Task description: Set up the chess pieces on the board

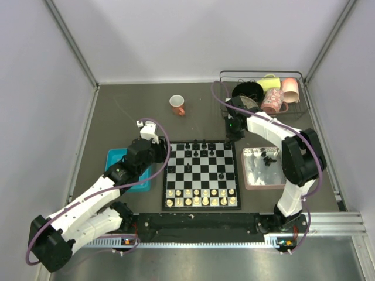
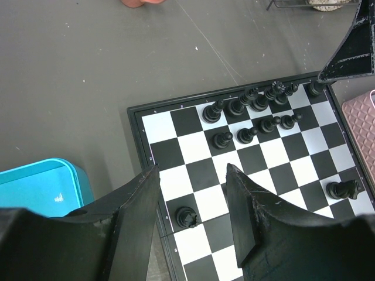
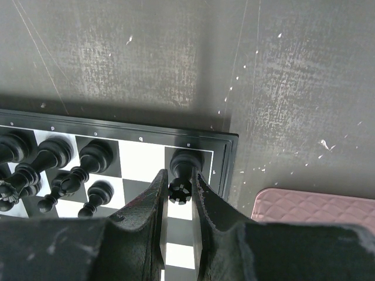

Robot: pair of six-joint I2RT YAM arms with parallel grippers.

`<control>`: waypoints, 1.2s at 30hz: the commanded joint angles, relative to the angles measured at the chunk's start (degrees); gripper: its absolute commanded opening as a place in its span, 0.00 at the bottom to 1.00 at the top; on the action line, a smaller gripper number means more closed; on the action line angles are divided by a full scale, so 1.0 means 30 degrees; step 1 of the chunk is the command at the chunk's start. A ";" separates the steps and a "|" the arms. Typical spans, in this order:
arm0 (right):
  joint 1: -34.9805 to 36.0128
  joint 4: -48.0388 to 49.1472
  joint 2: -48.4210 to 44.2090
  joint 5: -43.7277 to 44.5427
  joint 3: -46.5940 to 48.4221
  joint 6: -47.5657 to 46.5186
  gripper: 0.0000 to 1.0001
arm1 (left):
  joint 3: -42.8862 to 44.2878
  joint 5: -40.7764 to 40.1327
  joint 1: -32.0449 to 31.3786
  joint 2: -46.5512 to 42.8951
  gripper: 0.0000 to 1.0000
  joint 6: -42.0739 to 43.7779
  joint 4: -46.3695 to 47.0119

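The board (image 1: 205, 173) lies in the table's middle, and its far left corner (image 2: 176, 120) shows in the left wrist view. Black chess pieces (image 1: 202, 146) stand in two broken rows along its far side (image 2: 258, 105). My right gripper (image 1: 234, 131) (image 3: 180, 182) is shut on a black rook (image 3: 181, 167) that stands on the far right corner square. My left gripper (image 1: 159, 150) (image 2: 192, 175) hangs open over the board's left edge, above a lone black piece (image 2: 186, 217). Another black piece (image 1: 221, 175) stands alone mid-board.
Cream-white pieces (image 1: 202, 197) fill the two near rows. A pink tray (image 1: 253, 175) right of the board holds more black pieces (image 1: 268, 157). A teal tray (image 1: 117, 157) lies under the left arm. An orange mug (image 1: 177, 104) and a wire rack (image 1: 293, 111) of cups stand behind.
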 commanded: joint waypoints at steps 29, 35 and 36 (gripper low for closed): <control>-0.3755 0.0422 -0.8963 0.1660 -0.4788 0.0880 0.48 | -0.0127 0.0122 0.0166 -0.0905 0.55 -0.0092 0.0451; -0.7236 0.0246 -1.2484 0.1663 -0.8686 0.1612 0.48 | -0.0098 0.0268 0.0196 -0.0934 0.56 -0.0179 0.0538; -0.7592 0.0275 -1.2543 0.1546 -0.9357 0.1729 0.48 | -0.0069 0.0298 0.0196 -0.0934 0.56 -0.0180 0.0480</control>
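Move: The black rook between the right fingers stands on the board's far right corner square, its middle about 2 cm below the hand. The loose black pieces in the pink tray lie some 16 cm right and 5 cm back of this hand, roughly 4 cm lower; a black pawn is about 7 cm left and 3 cm back. From the left hand the rook is some 25 cm right, 8 cm ahead and 12 cm below. The right fingers open off the black rook, rise about 8 cm, then swing some 14 cm right towards the tray. ##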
